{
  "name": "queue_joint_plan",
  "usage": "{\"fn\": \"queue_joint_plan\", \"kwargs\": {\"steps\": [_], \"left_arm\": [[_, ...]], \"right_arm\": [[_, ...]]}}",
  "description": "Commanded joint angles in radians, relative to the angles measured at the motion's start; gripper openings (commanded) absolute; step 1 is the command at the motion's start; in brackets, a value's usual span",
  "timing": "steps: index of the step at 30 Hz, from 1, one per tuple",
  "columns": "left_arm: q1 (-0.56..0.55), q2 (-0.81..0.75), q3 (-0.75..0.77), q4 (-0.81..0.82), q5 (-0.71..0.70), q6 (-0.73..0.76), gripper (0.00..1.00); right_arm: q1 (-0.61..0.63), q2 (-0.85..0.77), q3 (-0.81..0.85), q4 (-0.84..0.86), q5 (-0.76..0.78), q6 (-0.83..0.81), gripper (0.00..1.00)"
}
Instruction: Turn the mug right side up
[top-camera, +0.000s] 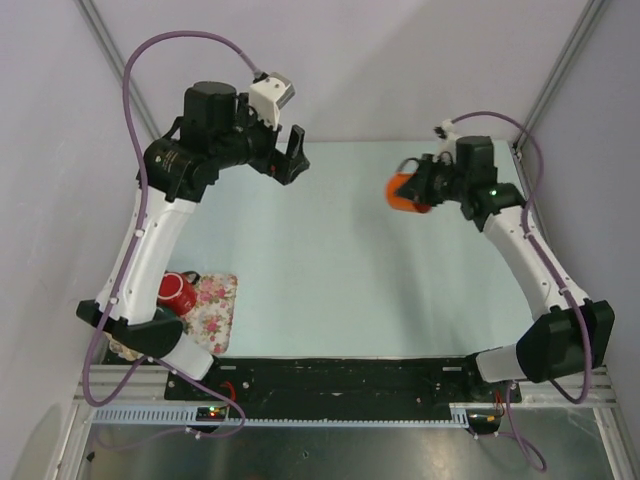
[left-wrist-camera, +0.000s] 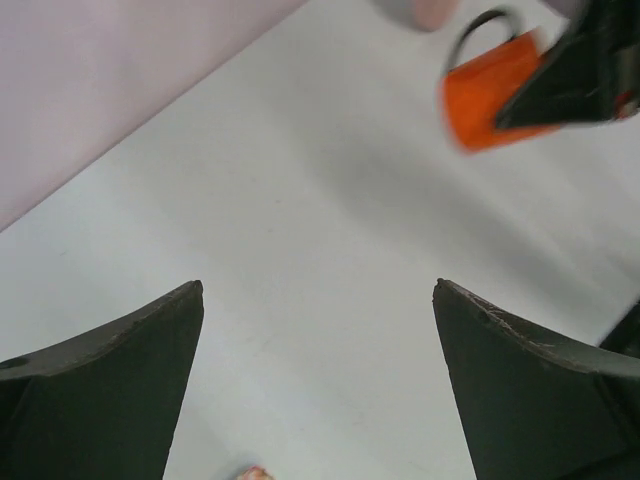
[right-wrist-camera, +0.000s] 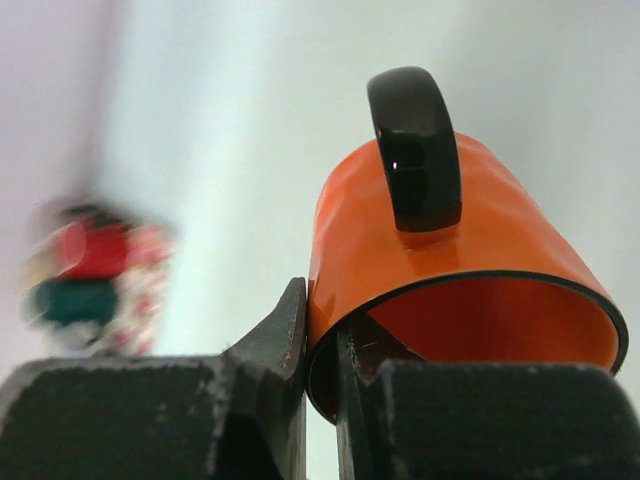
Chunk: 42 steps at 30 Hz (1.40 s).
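Note:
The orange mug (top-camera: 403, 191) with a black handle (right-wrist-camera: 415, 145) and black rim hangs in the air at the back right of the table, tilted on its side. My right gripper (right-wrist-camera: 320, 335) is shut on its wall, one finger outside and one inside the rim. The mug also shows blurred in the left wrist view (left-wrist-camera: 487, 92). My left gripper (top-camera: 294, 157) is open and empty, held above the back middle of the table, its fingers (left-wrist-camera: 110, 385) wide apart over bare tabletop.
At the front left a red mug (top-camera: 178, 292) sits beside a floral cloth (top-camera: 213, 306), partly under the left arm. They show blurred in the right wrist view (right-wrist-camera: 95, 270). Lilac walls close the back and sides. The pale tabletop (top-camera: 330, 270) lies between the arms.

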<state>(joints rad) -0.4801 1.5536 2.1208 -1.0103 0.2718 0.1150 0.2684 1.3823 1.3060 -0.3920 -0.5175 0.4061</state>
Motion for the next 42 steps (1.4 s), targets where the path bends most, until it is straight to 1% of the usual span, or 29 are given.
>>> {"fn": "queue_joint_plan", "kwargs": {"steps": [1,3,4,6,10,14,20,25,29,32,33,35,36,38,40,42], "left_arm": [[0.009,-0.060,-0.067,0.032,-0.189,0.060,1.00],[0.010,-0.077,-0.118,0.031,-0.202,0.065,1.00],[0.011,-0.087,-0.144,0.031,-0.208,0.066,1.00],[0.015,-0.104,-0.191,0.031,-0.212,0.068,1.00],[0.030,-0.139,-0.277,0.031,-0.209,0.085,1.00],[0.035,-0.183,-0.366,0.031,-0.188,0.125,1.00],[0.036,-0.245,-0.485,0.028,-0.192,0.181,1.00],[0.037,-0.299,-0.602,0.014,-0.213,0.253,1.00],[0.037,-0.324,-0.660,0.009,-0.231,0.288,1.00],[0.037,-0.333,-0.686,0.001,-0.225,0.310,1.00],[0.036,-0.335,-0.695,-0.002,-0.222,0.322,1.00],[0.036,-0.338,-0.727,-0.009,-0.230,0.374,1.00],[0.036,-0.340,-0.751,-0.013,-0.247,0.401,1.00],[0.034,-0.343,-0.804,-0.026,-0.306,0.468,1.00],[0.034,-0.344,-0.862,-0.051,-0.364,0.547,1.00],[0.030,-0.335,-0.918,-0.077,-0.434,0.609,0.99]], "right_arm": [[-0.164,0.054,0.177,-0.390,0.486,-0.245,0.00],[-0.260,0.119,0.223,-0.435,0.575,-0.268,0.00],[-0.313,0.150,0.255,-0.446,0.595,-0.274,0.00],[-0.391,0.234,0.329,-0.466,0.615,-0.279,0.00],[-0.479,0.418,0.500,-0.486,0.618,-0.298,0.00],[-0.524,0.611,0.658,-0.486,0.653,-0.335,0.00],[-0.549,0.855,0.876,-0.508,0.589,-0.359,0.00],[-0.551,0.960,0.954,-0.493,0.552,-0.328,0.00],[-0.551,1.014,0.996,-0.492,0.532,-0.323,0.00],[-0.553,1.029,1.003,-0.483,0.490,-0.315,0.00],[-0.554,1.031,1.003,-0.482,0.482,-0.311,0.03],[-0.555,1.029,1.004,-0.481,0.469,-0.310,0.19],[-0.555,1.025,1.006,-0.482,0.464,-0.313,0.29],[-0.555,1.009,1.005,-0.484,0.462,-0.320,0.44],[-0.555,0.982,1.002,-0.489,0.476,-0.326,0.57],[-0.555,0.936,0.990,-0.489,0.483,-0.332,0.65]]}}
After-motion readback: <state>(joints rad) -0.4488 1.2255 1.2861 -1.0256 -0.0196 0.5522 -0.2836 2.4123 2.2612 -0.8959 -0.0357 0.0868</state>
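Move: The right hand holds the orange mug by its rim; the mug's spot on the table lies about 37 cm right, 19 ahead and 24 below, with the pink mug 10 cm left of that spot and 8 beyond. From the empty, open left hand the red mug lies some 28 cm left, 8 back and 38 down; the green mug is about 10 cm nearer the base than the red one. Right hand carries orange mug 35 cm right, down and forward, then opens; left sinks leftward towards red mug. ##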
